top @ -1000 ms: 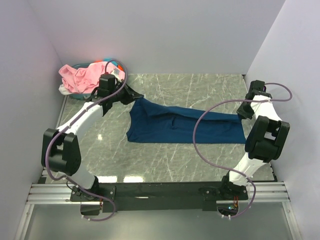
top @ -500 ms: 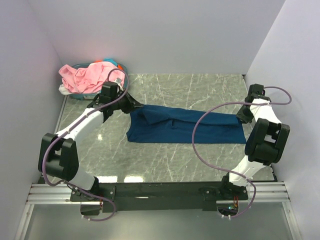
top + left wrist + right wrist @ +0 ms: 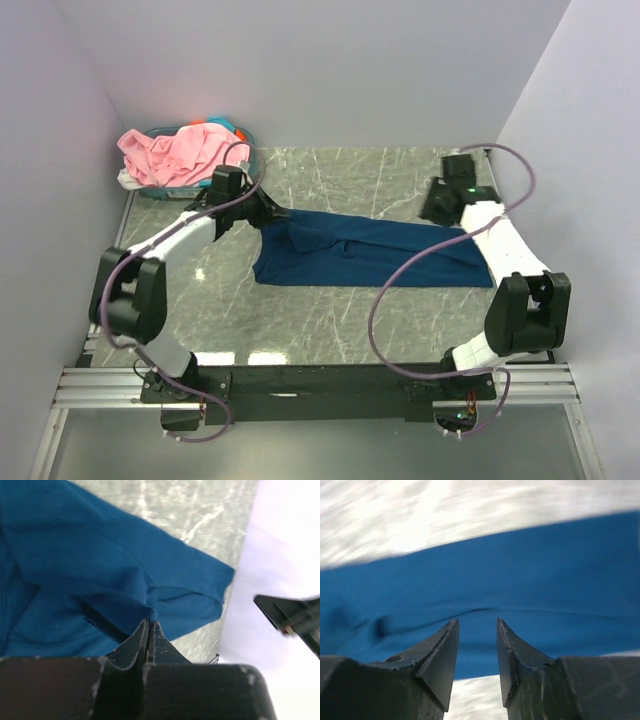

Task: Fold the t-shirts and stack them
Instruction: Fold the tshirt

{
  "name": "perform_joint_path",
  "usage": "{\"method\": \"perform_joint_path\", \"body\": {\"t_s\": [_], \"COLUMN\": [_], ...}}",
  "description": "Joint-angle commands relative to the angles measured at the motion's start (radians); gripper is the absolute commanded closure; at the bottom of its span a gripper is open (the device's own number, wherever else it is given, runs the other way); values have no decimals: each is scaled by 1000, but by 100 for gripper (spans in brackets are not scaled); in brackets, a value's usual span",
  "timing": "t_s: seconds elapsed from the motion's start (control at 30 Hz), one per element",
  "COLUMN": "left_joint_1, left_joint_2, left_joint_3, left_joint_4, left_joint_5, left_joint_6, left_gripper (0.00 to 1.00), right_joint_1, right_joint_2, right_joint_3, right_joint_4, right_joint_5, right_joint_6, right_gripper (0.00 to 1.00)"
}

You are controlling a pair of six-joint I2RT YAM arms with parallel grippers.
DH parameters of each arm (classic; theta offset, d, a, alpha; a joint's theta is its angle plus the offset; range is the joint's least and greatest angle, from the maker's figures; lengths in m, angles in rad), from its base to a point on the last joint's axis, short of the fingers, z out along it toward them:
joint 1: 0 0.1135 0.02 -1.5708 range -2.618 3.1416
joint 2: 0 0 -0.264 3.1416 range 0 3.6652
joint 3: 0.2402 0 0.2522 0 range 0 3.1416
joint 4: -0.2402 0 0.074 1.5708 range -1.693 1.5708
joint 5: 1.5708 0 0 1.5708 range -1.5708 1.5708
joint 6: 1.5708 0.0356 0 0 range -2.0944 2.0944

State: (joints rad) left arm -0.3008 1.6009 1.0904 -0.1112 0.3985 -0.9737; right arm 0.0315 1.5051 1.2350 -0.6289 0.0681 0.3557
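Note:
A dark navy t-shirt (image 3: 370, 250) lies stretched left to right across the marble table. My left gripper (image 3: 272, 212) is at its far left corner, shut on a pinch of the blue cloth (image 3: 150, 614) at its tips (image 3: 149, 622). My right gripper (image 3: 430, 207) hovers over the shirt's far right edge. Its jaws (image 3: 477, 622) stand apart with nothing between them, and the blue cloth (image 3: 530, 580) spreads beyond them. A light pink t-shirt (image 3: 170, 153) is heaped with other pale cloth at the back left corner.
A teal basket (image 3: 236, 127) under the pink heap sits in the back left corner. Walls close in the table on the left, back and right. Bare marble (image 3: 330, 320) lies in front of the navy shirt.
My right gripper has let go of the shirt's right end, opened, and swung back and left. My left gripper has moved slightly right and down, laying the shirt's left corner lower.

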Motion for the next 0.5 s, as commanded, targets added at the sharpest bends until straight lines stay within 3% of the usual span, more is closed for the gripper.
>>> {"method": "perform_joint_path", "body": {"t_s": [0.0, 0.23, 0.47], "left_joint_1": [6, 32, 68], "left_joint_2": [69, 243, 255], "left_joint_3": [65, 198, 171], "left_joint_4": [65, 67, 74], "left_joint_5": [34, 65, 43], "left_joint_6": [18, 49, 50], "left_gripper": [100, 100, 100], "right_joint_1": [138, 384, 574], "right_joint_2": [-20, 145, 305], "right_joint_3": [-31, 44, 156], "right_joint_4": [107, 202, 248], "right_joint_5": [-176, -303, -303], "right_joint_6": [74, 117, 128], "right_gripper": [57, 57, 57]}}
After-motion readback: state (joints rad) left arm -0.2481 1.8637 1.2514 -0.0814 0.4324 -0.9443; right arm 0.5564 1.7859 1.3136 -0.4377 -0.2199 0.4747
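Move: From the left hand, still pinching the t-shirt's far-left edge, the spot for that edge lies about 4 cm ahead, 3 cm right and 7 below; the basket is some 16 cm ahead and 22 left, 5 lower. The empty right hand has the t-shirt's left part about 38 cm to its left and 6 back, with the small middle crease 24 left and 4 back, and the t-shirt's right end 13 right and 7 back, all roughly 8 below. Sweeping fast to its left above the t-shirt, the right hand covers about 27 cm towards the left part, sinking and easing back only late, and turns some 35 degrees counter-clockwise with its fingers still parted. The left hand keeps its pinch and carries the edge some 5 cm forward while lowering it about as far, slowing to a near stop. ##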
